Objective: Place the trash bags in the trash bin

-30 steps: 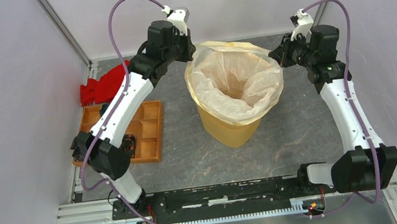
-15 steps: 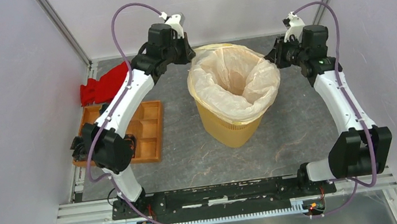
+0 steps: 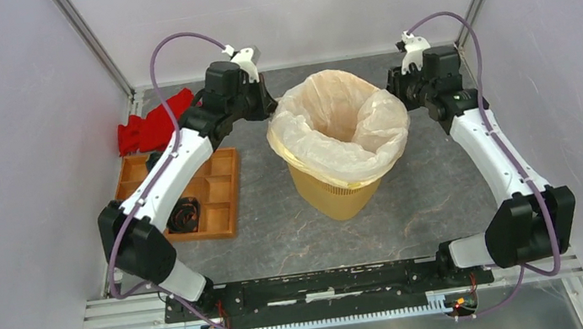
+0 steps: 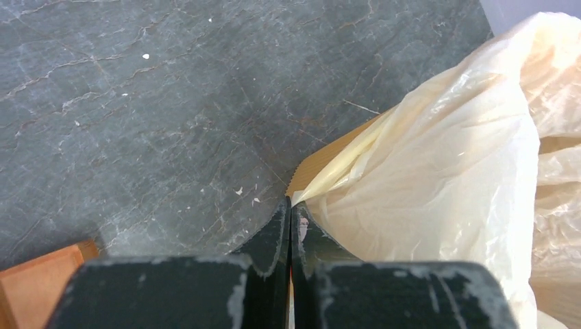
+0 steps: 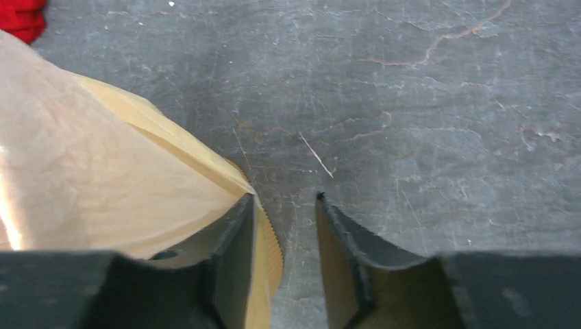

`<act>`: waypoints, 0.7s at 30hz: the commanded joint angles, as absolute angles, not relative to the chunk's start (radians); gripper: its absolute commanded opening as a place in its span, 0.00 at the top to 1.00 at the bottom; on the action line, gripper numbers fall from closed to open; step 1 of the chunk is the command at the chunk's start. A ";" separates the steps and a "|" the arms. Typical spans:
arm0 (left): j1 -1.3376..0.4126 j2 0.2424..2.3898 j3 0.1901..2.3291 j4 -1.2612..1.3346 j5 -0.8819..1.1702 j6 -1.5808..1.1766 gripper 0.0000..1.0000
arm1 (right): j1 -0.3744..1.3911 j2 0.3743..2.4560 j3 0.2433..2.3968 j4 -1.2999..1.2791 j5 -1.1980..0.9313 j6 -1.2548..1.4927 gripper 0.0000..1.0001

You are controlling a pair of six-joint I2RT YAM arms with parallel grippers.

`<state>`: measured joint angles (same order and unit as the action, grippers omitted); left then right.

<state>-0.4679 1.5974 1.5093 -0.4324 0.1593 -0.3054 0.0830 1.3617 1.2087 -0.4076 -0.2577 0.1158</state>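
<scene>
The yellow-orange trash bin [image 3: 334, 191] stands mid-table, with the cream-white trash bag [image 3: 340, 124] inside it and folded out over its rim. My left gripper [image 3: 270, 108] is at the bin's far-left corner. In the left wrist view the left gripper [image 4: 291, 205] is shut on a pinched fold of the bag [image 4: 445, 171], just over the bin's rim [image 4: 322, 159]. My right gripper [image 3: 394, 91] is at the far-right corner. Seen from the right wrist, that gripper [image 5: 284, 204] is open; the bag [image 5: 103, 185] lies against the outside of one finger and the rim [image 5: 272, 241] shows between the fingers.
A red cloth [image 3: 151, 125] lies at the back left by the wall. A shallow orange compartment tray [image 3: 219, 193] sits left of the bin under the left arm, with a dark round object [image 3: 184, 215] in it. Walls close in on both sides.
Both grippers came down along the bin's far corners, drawing the bag's edge lower over the rim. The right gripper opened and let go of the bag; the left stayed shut on it.
</scene>
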 commanded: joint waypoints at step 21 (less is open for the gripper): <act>-0.454 1.180 1.165 -0.267 0.135 -0.404 0.40 | 0.128 0.922 1.240 -0.807 0.007 0.108 0.18</act>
<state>-0.4591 1.1831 1.1606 -0.3267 0.0856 -0.3866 0.1238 1.0039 1.3552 -0.7589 0.1238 0.0624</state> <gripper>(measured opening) 0.568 0.829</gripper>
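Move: The lined trash bin, topped by the trash bag, has its middle about 14 cm to the right of my left hand, 6 cm back and some 10 cm below; I still pinch the bag's edge. From my right hand, already part-open beside the bag's far right edge, it lies about 13 cm left, 7 cm back and 8 cm lower. From my left hand the wooden tray is 18 cm left, 10 cm back, the red cloth 30 cm left, 11 cm ahead, both some 23 cm down. I open my left fingers to just past half and let go of the bag's edge as I draw that hand back about 7 cm and out to the left, a little up. Meanwhile my right hand spreads wide and lifts some 11 cm clear of the bag's right edge, swinging out to the right and turning clockwise, then pulls back towards me. ##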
